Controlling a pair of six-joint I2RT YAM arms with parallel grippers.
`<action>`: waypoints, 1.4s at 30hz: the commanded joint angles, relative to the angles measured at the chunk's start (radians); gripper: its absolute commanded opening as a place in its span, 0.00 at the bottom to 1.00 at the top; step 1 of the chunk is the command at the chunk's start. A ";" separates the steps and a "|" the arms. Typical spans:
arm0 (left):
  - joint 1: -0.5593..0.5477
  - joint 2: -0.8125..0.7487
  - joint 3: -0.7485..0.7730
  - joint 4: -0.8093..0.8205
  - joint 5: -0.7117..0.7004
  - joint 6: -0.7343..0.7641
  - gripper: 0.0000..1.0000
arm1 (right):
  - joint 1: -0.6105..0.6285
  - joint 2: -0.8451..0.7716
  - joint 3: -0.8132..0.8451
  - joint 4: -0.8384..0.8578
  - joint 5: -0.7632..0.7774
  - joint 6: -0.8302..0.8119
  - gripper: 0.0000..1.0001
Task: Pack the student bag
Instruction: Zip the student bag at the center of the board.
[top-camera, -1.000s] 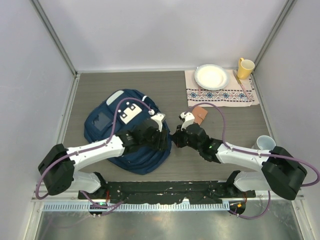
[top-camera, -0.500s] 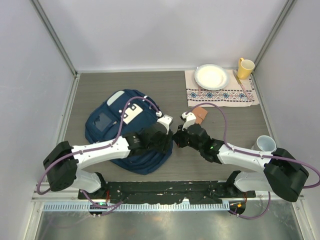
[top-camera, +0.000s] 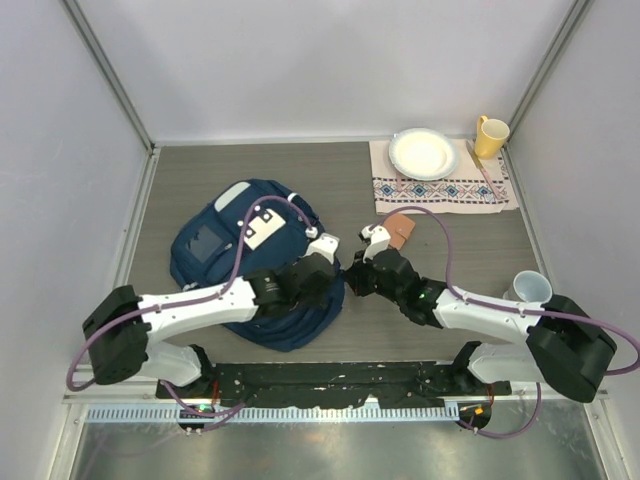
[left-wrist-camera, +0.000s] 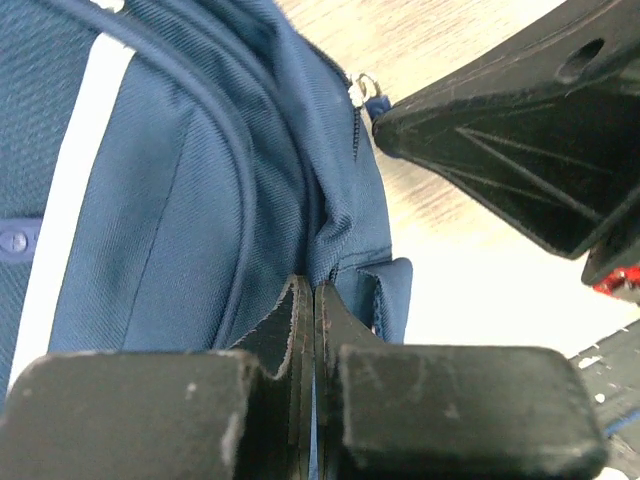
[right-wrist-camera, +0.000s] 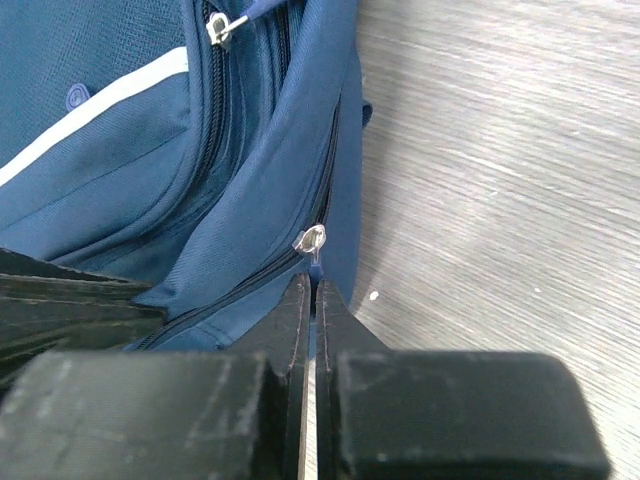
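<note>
The student bag (top-camera: 235, 262), navy with a white buckle patch, lies flat left of centre. My left gripper (top-camera: 328, 276) is at the bag's right edge. In the left wrist view it (left-wrist-camera: 313, 298) is shut on a fold of the bag's blue fabric (left-wrist-camera: 200, 200) beside a seam. My right gripper (top-camera: 352, 277) meets the same edge from the right. In the right wrist view it (right-wrist-camera: 313, 290) is shut on the blue tab under a silver zipper slider (right-wrist-camera: 311, 240). A second zipper pull (right-wrist-camera: 220, 25) shows higher on the bag. The zip looks closed along the visible stretch.
At the back right an embroidered cloth (top-camera: 445, 186) carries a white plate (top-camera: 423, 153), with a yellow mug (top-camera: 489, 136) beside it. A small brown item (top-camera: 401, 230) lies near my right wrist. A white cup (top-camera: 530, 287) stands at the right wall.
My left gripper has slid along the bag towards its right edge and closed from open onto the fabric. The right gripper has stayed shut on the zipper tab.
</note>
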 joint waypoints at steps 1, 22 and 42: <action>-0.005 -0.148 -0.148 -0.145 -0.028 -0.166 0.00 | -0.007 0.032 0.059 0.067 0.023 -0.014 0.01; -0.026 -0.691 -0.308 -0.533 -0.058 -0.648 0.00 | -0.129 0.457 0.321 0.302 -0.062 0.022 0.01; -0.028 -0.632 -0.319 -0.313 -0.048 -0.452 0.00 | -0.169 0.376 0.190 0.347 0.138 0.094 0.01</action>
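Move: The right hand already pinches the zip pull on the bag's right side; the second slider it heads for is about 11 cm ahead and 5 cm left, roughly level, with the brown wallet some 14 cm ahead, 16 cm right and 5 cm below. The left hand pinches the fold at the bag's near right corner: the zip pull lies about 5 cm ahead and 5 cm right of it, the bag's middle some 9 cm ahead and 22 cm left. The left hand keeps its pinch on the bag's near corner and drags it about 12 cm left and 7 cm back towards the robot, quickly at first and then easing, turning some 25 degrees counter-clockwise and rolling its left side down. Against that pull the right hand, shut on the zip pull all along, first goes left and then mainly forward along the bag's side while sinking 2 to 3 cm, runs the slider up beside the second slider, and ends about 8 cm forward and 7 cm left of its start after easing a little back to the right. ##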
